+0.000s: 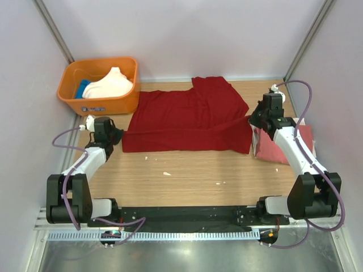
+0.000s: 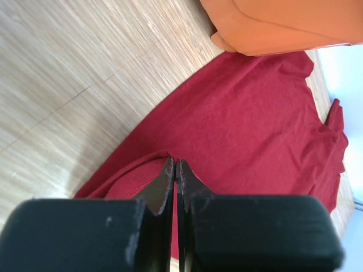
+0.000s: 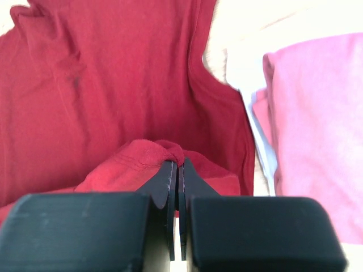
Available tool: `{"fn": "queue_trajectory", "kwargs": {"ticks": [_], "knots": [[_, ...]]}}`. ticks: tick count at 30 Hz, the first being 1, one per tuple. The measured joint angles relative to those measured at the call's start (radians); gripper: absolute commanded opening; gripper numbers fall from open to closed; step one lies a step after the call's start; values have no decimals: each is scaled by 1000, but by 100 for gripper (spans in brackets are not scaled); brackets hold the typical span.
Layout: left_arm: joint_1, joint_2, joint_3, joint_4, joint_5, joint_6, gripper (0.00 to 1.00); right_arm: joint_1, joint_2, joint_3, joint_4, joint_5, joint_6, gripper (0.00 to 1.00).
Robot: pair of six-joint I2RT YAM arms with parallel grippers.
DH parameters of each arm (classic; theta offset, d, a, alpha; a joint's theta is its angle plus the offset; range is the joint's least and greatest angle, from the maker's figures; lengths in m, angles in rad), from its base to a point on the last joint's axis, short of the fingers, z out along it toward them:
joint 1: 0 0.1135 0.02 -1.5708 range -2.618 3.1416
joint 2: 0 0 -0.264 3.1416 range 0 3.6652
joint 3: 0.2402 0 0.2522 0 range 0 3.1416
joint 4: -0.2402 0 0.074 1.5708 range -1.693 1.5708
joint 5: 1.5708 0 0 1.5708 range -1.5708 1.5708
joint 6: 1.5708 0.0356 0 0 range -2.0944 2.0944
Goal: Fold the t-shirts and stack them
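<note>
A dark red t-shirt [image 1: 187,116] lies spread across the wooden table, one sleeve toward the back. My left gripper [image 1: 118,136] is at the shirt's left edge. In the left wrist view that gripper [image 2: 176,162] is shut, pinching a raised fold of the red cloth [image 2: 255,113]. My right gripper [image 1: 253,120] is at the shirt's right edge. In the right wrist view it [image 3: 178,164] is shut on a bunched hem of the same shirt [image 3: 113,85]. A folded salmon-pink t-shirt [image 1: 267,150] lies at the right, partly under the right arm, and shows in the right wrist view [image 3: 317,124].
An orange plastic tub [image 1: 108,105] stands at the back left and shows in the left wrist view [image 2: 283,22]. It holds a white shirt [image 1: 110,85] and a blue one [image 1: 84,88]. Small white scraps [image 1: 166,173] lie on the wood in front. Walls enclose three sides.
</note>
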Motion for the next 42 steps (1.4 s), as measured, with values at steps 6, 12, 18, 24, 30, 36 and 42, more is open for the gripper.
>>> {"fn": "queue_trajectory", "kwargs": {"ticks": [6,12,18,24,30,36,42], "knots": [[0,86,5,58,21,13,0,0,74,79,-4,29,-28,3],[0,172,29,88,55,18,0,0,133,127,-18,42,-48,3],[-14,212,60,105,58,27,0,0,156,143,-45,69,-65,5],[-33,244,82,113,57,40,0,0,188,174,-48,84,-70,5],[-33,271,89,113,54,40,0,0,301,259,-50,97,-73,9],[-33,297,115,114,55,49,46,-4,422,379,-59,110,-69,50],[-33,284,151,73,72,81,70,-9,401,346,-47,108,-67,54]]}}
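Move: Both hands already pinch the red t-shirt's raised edge. The left hand's laying spot on the shirt is some 4 cm ahead, 2 right and 6 below; the orange box is about 22 ahead and 10 left, roughly level. The right hand's laying spot is around 8 ahead, 2 right and 8 below, with the pink t-shirt 9 back, 16 right and 9 below. Both hands carry the edge forward, right about 8 cm, left 5 while sinking, then open and release it. ##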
